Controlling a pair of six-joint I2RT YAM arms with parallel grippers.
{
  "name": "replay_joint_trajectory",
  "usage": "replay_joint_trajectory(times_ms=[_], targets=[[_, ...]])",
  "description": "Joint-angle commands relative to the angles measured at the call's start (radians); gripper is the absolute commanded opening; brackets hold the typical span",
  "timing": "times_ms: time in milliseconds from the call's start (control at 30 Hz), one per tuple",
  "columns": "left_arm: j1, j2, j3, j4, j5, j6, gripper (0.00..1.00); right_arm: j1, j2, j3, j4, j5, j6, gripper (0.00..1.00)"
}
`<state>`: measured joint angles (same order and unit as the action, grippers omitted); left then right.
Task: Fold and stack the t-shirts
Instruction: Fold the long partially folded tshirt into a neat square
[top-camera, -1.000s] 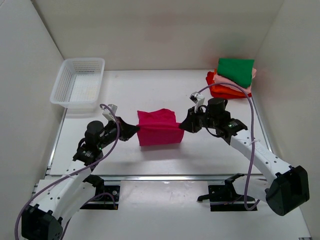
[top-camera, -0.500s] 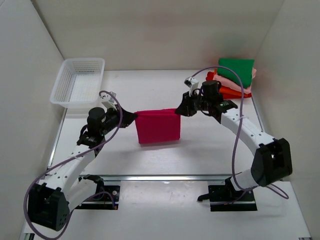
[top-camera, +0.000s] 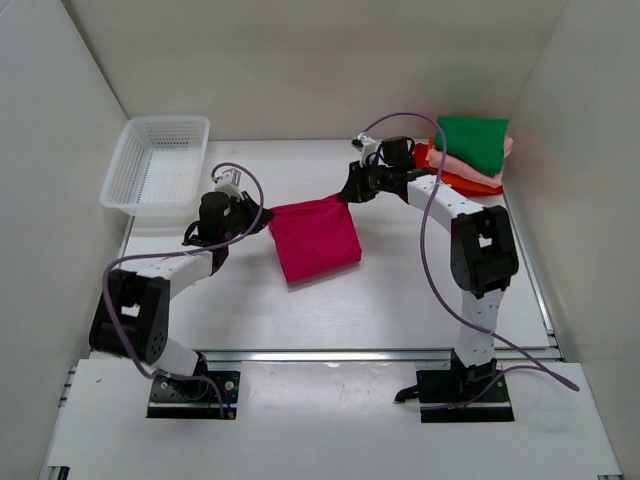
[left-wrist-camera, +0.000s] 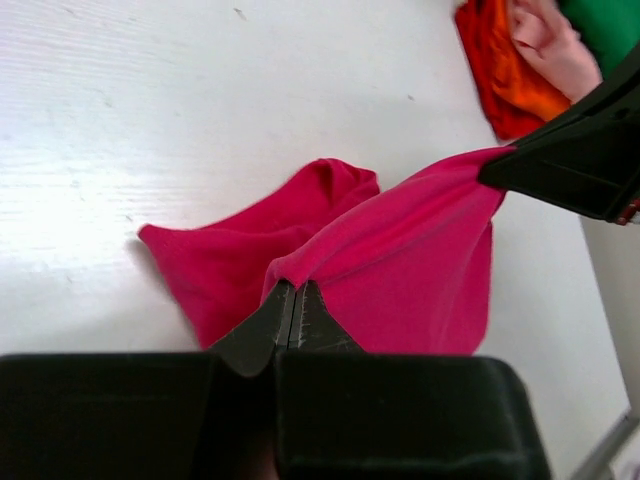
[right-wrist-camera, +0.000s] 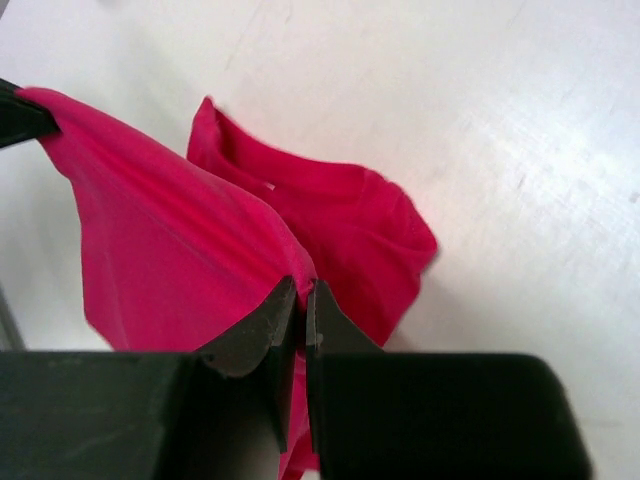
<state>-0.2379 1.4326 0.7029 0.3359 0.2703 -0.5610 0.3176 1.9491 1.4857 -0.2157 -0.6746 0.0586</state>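
A magenta-pink t-shirt (top-camera: 315, 240) hangs stretched between both grippers above the middle of the table, its lower part draped on the surface. My left gripper (top-camera: 268, 213) is shut on the shirt's left upper corner (left-wrist-camera: 300, 270). My right gripper (top-camera: 345, 195) is shut on its right upper corner (right-wrist-camera: 300, 275). In the left wrist view the right gripper's fingers (left-wrist-camera: 580, 160) pinch the far end of the taut edge. A stack of folded t-shirts (top-camera: 465, 155) sits at the back right, green on top of light pink, orange and red.
A white mesh basket (top-camera: 157, 165) stands at the back left. White walls enclose the table on three sides. The stack's red and orange edges (left-wrist-camera: 500, 70) show at the upper right of the left wrist view.
Both grippers have carried the shirt's top edge away from the arm bases toward the back of the table, and the cloth now trails slanted behind them.
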Motion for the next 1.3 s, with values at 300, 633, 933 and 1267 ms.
replay_joint_trajectory(times_ms=[300,633,933,1267], targets=[[0.043,0.307,0.178,0.069,-0.204,-0.004,0.0,0.006,0.325,0.349,0.018,-0.008,-0.014,0.0],[0.052,0.457,0.291,-0.072,-0.269,-0.022,0.03,0.089,0.548,0.639,-0.246,0.199,-0.051,0.04],[0.066,0.43,0.287,-0.06,-0.269,-0.047,0.59,0.107,0.524,0.687,-0.326,0.323,-0.102,0.53],[0.086,0.27,0.29,-0.107,-0.171,-0.04,0.58,0.012,0.206,0.357,-0.171,0.226,0.01,0.99]])
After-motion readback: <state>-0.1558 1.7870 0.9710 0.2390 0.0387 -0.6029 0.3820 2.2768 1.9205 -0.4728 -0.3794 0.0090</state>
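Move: Each hand already grips a corner of the t-shirt's raised edge. For the left hand, the t-shirt's underneath far left corner lies about 7 cm ahead, 3 left and 12 below; the white basket is some 19 cm ahead and 31 left. For the right, the underneath far right corner lies about 8 cm ahead, 3 left and 12 below; the folded stack is some 13 cm ahead and 33 right. Lower both grippers together about 10 cm while carrying the held edge some 8 cm forward and 5 left, over the t-shirt's far edge, tipping the fingers steeper and turning the left wrist counter-clockwise. Then let go, left a bit over halfway, right wide open, and lift both clear, easing the right hand back to the right. ##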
